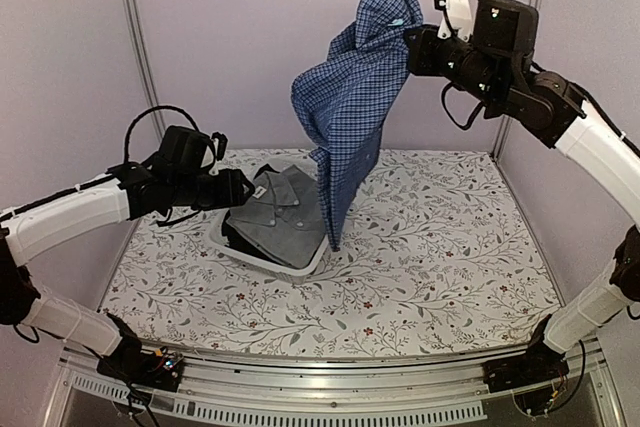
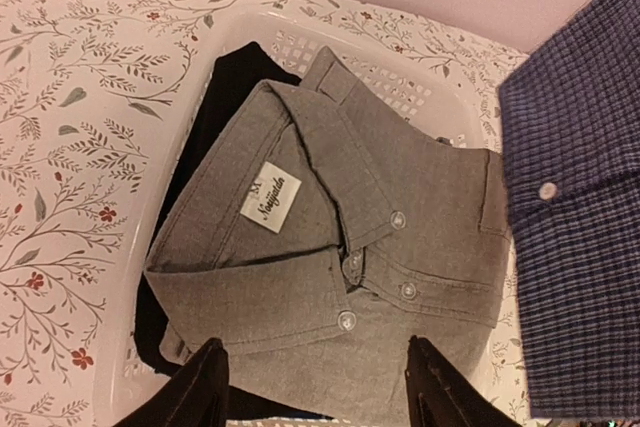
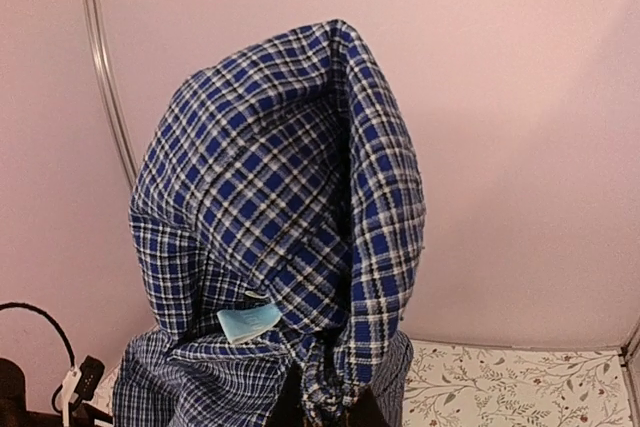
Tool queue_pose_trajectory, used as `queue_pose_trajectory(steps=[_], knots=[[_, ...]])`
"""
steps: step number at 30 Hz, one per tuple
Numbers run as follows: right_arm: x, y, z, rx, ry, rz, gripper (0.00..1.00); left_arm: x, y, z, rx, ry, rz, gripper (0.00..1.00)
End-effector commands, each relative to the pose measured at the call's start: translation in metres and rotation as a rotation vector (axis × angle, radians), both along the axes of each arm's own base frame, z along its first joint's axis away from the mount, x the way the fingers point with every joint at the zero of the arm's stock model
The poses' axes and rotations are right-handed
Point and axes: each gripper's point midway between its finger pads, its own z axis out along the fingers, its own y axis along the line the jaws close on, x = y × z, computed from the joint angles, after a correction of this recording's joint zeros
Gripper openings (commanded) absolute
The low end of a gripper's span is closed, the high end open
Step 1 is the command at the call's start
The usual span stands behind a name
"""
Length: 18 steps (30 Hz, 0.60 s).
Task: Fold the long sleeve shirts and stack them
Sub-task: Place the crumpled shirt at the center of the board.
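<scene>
A dark blue checked long sleeve shirt (image 1: 350, 97) hangs high over the table's middle, its lower tip reaching down beside the basket. My right gripper (image 1: 412, 47) is shut on its collar region; in the right wrist view the cloth (image 3: 290, 237) bunches between the fingertips (image 3: 325, 417) at the bottom edge, near a light blue tag. A folded grey shirt (image 2: 340, 257) lies in a white basket (image 1: 262, 252), collar and buttons facing up. My left gripper (image 2: 315, 387) hovers over the grey shirt's near edge, open, holding nothing.
A dark garment (image 2: 225, 87) lies under the grey shirt in the basket. The flower-patterned tablecloth (image 1: 440, 257) covers the table. Pale walls and metal posts (image 1: 135, 37) close the back and sides.
</scene>
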Motion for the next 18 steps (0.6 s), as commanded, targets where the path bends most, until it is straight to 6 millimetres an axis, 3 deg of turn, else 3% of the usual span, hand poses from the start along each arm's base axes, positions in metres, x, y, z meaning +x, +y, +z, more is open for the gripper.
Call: queue_pose_trajectory(steps=[1,3,6,10,15,18], knots=[[-0.008,-0.056,0.049,0.034,-0.116,-0.199,0.00,0.007,-0.015,0.010,-0.048,-0.021,-0.045,0.60],[-0.006,-0.064,0.039,0.007,-0.096,-0.247,0.00,0.008,-0.020,0.008,-0.053,-0.016,-0.062,0.60],[0.001,-0.060,-0.004,-0.063,-0.010,-0.267,0.00,0.006,-0.032,0.005,-0.061,-0.007,-0.105,0.59],[0.006,-0.051,-0.108,-0.160,0.186,-0.276,0.00,0.003,-0.051,0.004,-0.056,-0.005,-0.166,0.58],[-0.027,-0.056,-0.227,-0.230,0.421,-0.257,0.00,-0.009,-0.085,0.007,-0.095,-0.007,-0.283,0.57],[-0.053,-0.072,-0.298,-0.257,0.577,-0.253,0.00,-0.018,-0.114,0.011,-0.096,-0.024,-0.365,0.56]])
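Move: The right hand holds the blue checked shirt high up; the middle of the board lies about 48 cm below it, some 8 cm to its left and barely farther out. The bin with the grey shirt is about 22 cm to that hand's left, 6 cm farther out and 44 cm down. From the open left hand, the board's middle is roughly 16 cm to the right, 3 cm ahead and 19 cm down. Up and to the right first, about 5 cm each way, the right hand then reverses into a fast drop of nearly 30 cm towards the board on the right of the bin, fingers tipping down some 25 degrees and still pinching the blue shirt. The left hand, empty and half open, drifts about 7 cm right over the grey shirt, turning slightly clockwise. ##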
